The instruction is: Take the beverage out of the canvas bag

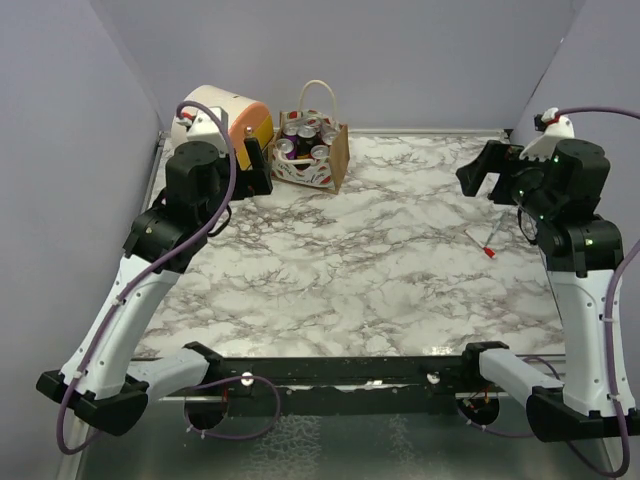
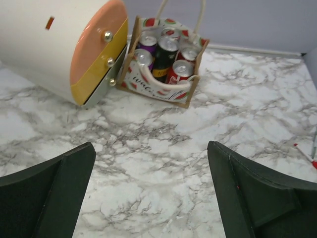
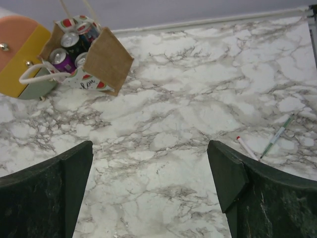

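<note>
The canvas bag (image 1: 322, 160) stands upright at the back of the marble table, left of centre, one white rope handle looped above it, the other hanging down over its front. Several beverage cans (image 1: 303, 136) stand inside, tops showing. From the left wrist, the bag (image 2: 154, 89) shows its red-and-white patterned face, with purple, black and red cans (image 2: 167, 49) in it. My left gripper (image 1: 255, 165) hovers just left of the bag, open and empty (image 2: 151, 148). My right gripper (image 1: 482, 180) hangs far right, open and empty (image 3: 150, 146). Its view shows the bag's plain brown side (image 3: 110, 60).
A cream-and-orange drum (image 1: 225, 115) lies on its side against the bag's left, close to my left arm. A red-capped pen (image 1: 482, 243) and a green pen (image 3: 277, 134) lie on the table at the right. Lilac walls enclose the back and sides.
</note>
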{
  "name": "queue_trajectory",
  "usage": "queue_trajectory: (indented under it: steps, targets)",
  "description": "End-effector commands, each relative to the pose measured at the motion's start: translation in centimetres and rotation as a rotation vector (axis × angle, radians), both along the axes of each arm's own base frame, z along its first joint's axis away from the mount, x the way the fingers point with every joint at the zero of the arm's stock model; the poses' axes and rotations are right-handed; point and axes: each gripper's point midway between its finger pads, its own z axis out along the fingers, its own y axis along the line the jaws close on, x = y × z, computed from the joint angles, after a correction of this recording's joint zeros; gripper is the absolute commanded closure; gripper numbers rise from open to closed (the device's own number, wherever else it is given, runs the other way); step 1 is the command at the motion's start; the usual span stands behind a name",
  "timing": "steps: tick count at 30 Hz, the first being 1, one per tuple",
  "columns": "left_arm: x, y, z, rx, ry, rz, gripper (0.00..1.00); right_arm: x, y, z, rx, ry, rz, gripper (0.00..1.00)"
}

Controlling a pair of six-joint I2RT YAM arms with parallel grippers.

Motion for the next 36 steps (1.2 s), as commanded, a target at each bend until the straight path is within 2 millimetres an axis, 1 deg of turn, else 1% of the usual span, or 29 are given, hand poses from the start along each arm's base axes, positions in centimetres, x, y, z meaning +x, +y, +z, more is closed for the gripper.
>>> queue_trajectory:
  steps: [1,4,8,11,15,19,21,25,28,30,34,36]
  targets:
    - [-0.1,2.7,-2.6,-0.024,0.023,0.090,0.01,0.9,0.4,-2.1,0.017,0.017,0.003,0.01]
    - [-0.4,4.3,-5.7,-0.021,0.072,0.130,0.01,0.9,0.6,-4.3,0.028,0.051,-0.003,0.01]
    - [-1.1,6.0,-9.1,-0.038,0.113,0.163,0.01,0.8,0.8,-7.8,0.038,0.125,-0.010,0.01]
    - [-1.7,6.8,-11.1,-0.057,0.140,0.172,0.01,0.5,1.1,-10.2,0.054,0.173,-0.011,0.01]
    - [-2.1,6.9,-12.6,-0.102,0.159,0.157,0.01,0.4,1.5,-12.3,0.084,0.202,-0.015,0.01]
    - [-1.9,6.2,-13.2,-0.175,0.171,0.126,0.01,0.6,2.2,-13.8,0.117,0.221,0.001,0.01]
    - [-1.5,5.5,-13.4,-0.221,0.181,0.104,0.01,0.7,2.5,-14.1,0.121,0.220,0.016,0.01]
    - [-0.2,3.8,-13.5,-0.322,0.200,0.051,0.01,1.1,2.5,-14.3,0.127,0.204,0.007,0.01]
    - [1.2,2.5,-13.5,-0.398,0.213,0.019,0.01,1.4,2.5,-14.7,0.124,0.196,0.009,0.01]
    - [2.4,2.0,-13.2,-0.434,0.215,0.016,0.01,1.4,2.5,-15.2,0.109,0.194,0.015,0.01]
    - [5.1,1.3,-12.3,-0.514,0.213,0.033,0.01,1.5,2.6,-15.5,0.088,0.171,0.022,0.01]
    - [6.3,0.7,-11.8,-0.566,0.203,0.042,0.01,1.6,3.1,-15.4,0.056,0.160,0.038,0.01]
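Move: Out ahead of the left hand stands the canvas bag of cans, about 29 cm farther out, 9 cm to the right and some 34 cm below; level with the bag and about 25 cm to its left lies the white drum. From the right hand the bag is roughly 31 cm ahead, 36 cm left and 32 cm down, with a red marker on the table about 6 cm ahead and 12 cm right, some 41 cm below. Sinking some 16 cm with open fingers, the left hand first swings left and slightly back, then comes back right and forward towards the canvas bag, tipping down and rolling its left side down about 20 degrees. The right hand drops almost straight down about 17 cm, open too, tipping down some 15 degrees. Neither touches anything. ##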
